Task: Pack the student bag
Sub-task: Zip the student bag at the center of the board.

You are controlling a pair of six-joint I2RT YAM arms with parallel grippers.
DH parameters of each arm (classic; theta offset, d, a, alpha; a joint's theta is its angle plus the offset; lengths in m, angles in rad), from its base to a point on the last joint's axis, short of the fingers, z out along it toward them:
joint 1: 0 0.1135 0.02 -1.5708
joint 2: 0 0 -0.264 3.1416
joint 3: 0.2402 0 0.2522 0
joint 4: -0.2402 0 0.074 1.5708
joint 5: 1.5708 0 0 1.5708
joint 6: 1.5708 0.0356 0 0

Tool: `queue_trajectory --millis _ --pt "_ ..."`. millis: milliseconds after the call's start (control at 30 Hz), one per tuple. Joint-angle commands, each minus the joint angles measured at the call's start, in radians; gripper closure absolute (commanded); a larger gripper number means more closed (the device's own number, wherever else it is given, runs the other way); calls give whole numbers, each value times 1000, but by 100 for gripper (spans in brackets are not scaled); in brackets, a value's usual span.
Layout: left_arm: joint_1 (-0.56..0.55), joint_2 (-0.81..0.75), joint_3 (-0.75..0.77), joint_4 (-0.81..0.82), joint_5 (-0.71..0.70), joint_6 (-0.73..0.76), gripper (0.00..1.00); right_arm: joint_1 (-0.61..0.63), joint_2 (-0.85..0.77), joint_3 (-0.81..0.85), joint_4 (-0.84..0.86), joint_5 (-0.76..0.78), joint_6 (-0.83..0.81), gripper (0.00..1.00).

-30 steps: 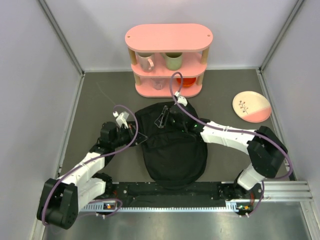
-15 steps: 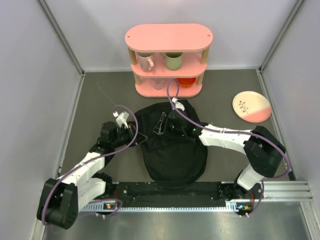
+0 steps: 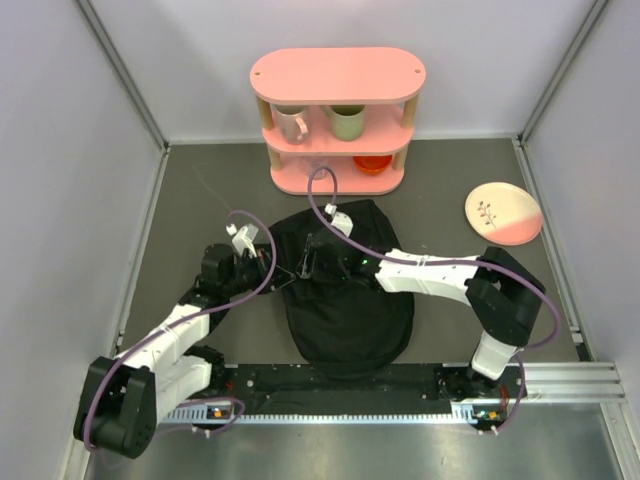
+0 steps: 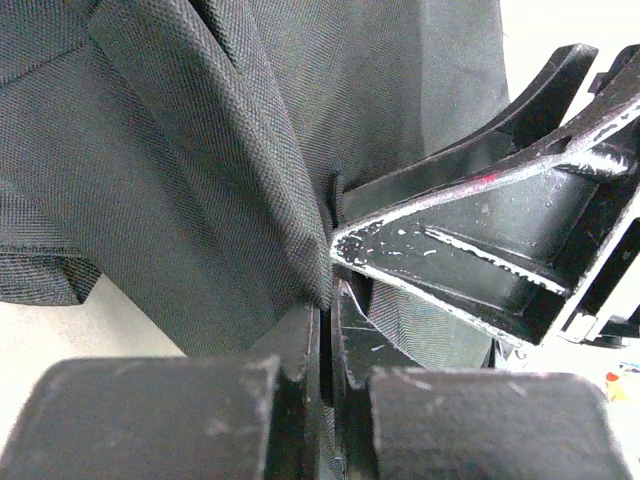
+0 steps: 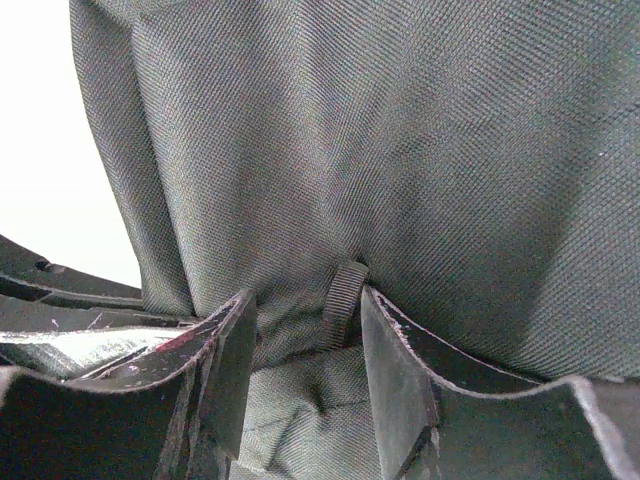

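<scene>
The student bag (image 3: 348, 290), black and floppy, lies flat in the middle of the table in front of the pink shelf. My left gripper (image 3: 270, 268) is at the bag's upper left edge, shut on a fold of its fabric (image 4: 180, 150); the left wrist view shows the fingertips (image 4: 328, 320) pinched together with cloth between them. My right gripper (image 3: 310, 262) is close beside it on the bag's top. Its jaws (image 5: 305, 310) stand open astride a ridge of fabric (image 5: 400, 150). A ribbed webbing loop (image 5: 345, 300) rests against the right-hand finger.
The pink shelf (image 3: 337, 75) stands at the back with two mugs (image 3: 291, 122) (image 3: 347, 121) on its middle level and an orange bowl (image 3: 372, 162) below. A pink-and-cream plate (image 3: 503, 212) lies at the right. Grey walls close in both sides.
My right gripper has moved down and toward the front over the bag, closer to the left gripper. The left gripper and the bag have stayed put.
</scene>
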Motion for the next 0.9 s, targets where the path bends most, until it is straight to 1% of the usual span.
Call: queue_trajectory --millis 0,33,133,200,267,367,500,567,667,867 --pt "-2 -16 16 39 45 1 100 35 56 50 -187 130 11 53" --pt "-2 -18 14 41 45 1 100 37 65 60 -201 132 9 53" --pt "-2 -21 10 41 45 -1 100 37 100 70 -202 107 1 58" --pt "-2 -28 2 43 42 -4 100 37 128 74 -199 93 1 75" --pt "-2 -39 -3 44 37 -9 100 37 137 83 -196 98 -2 88" --pt "-2 -45 -10 40 35 -9 100 37 128 94 -198 136 -12 100" --pt "-2 -47 -13 23 37 5 100 32 76 96 -189 202 -75 100" --pt "-2 -51 -12 7 31 22 100 29 19 80 -184 251 -95 100" --pt "-2 -59 -7 -23 20 44 100 8 -44 60 -172 266 -144 100" --pt "-2 -71 -1 -62 -3 65 100 -19 -131 33 -216 348 -218 100"
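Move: The zip pull of the student bag stands just off the right fingertips, between the open fingers, some 1 cm ahead and about 2 cm below the right hand. The bag edge pinched by the left fingers is about 3 cm to the left and 1 cm back; the bag's body spreads with its middle roughly 8 cm to the right, 4 cm back and 5 cm below. From the left hand the pull lies about 3 cm right, 1 cm ahead and 2 cm lower. The right hand sinks a little over 2 cm with its fingers about half open and shuts them fully on the small zip pull, then reverses and draws up and to the right, away from the left gripper, about 3 cm each way, while its wrist rolls slightly, left side dipping by some 10 degrees. The left hand stays almost in place with its fingers still shut on the bag edge, holding the cloth for the pull to work against. ##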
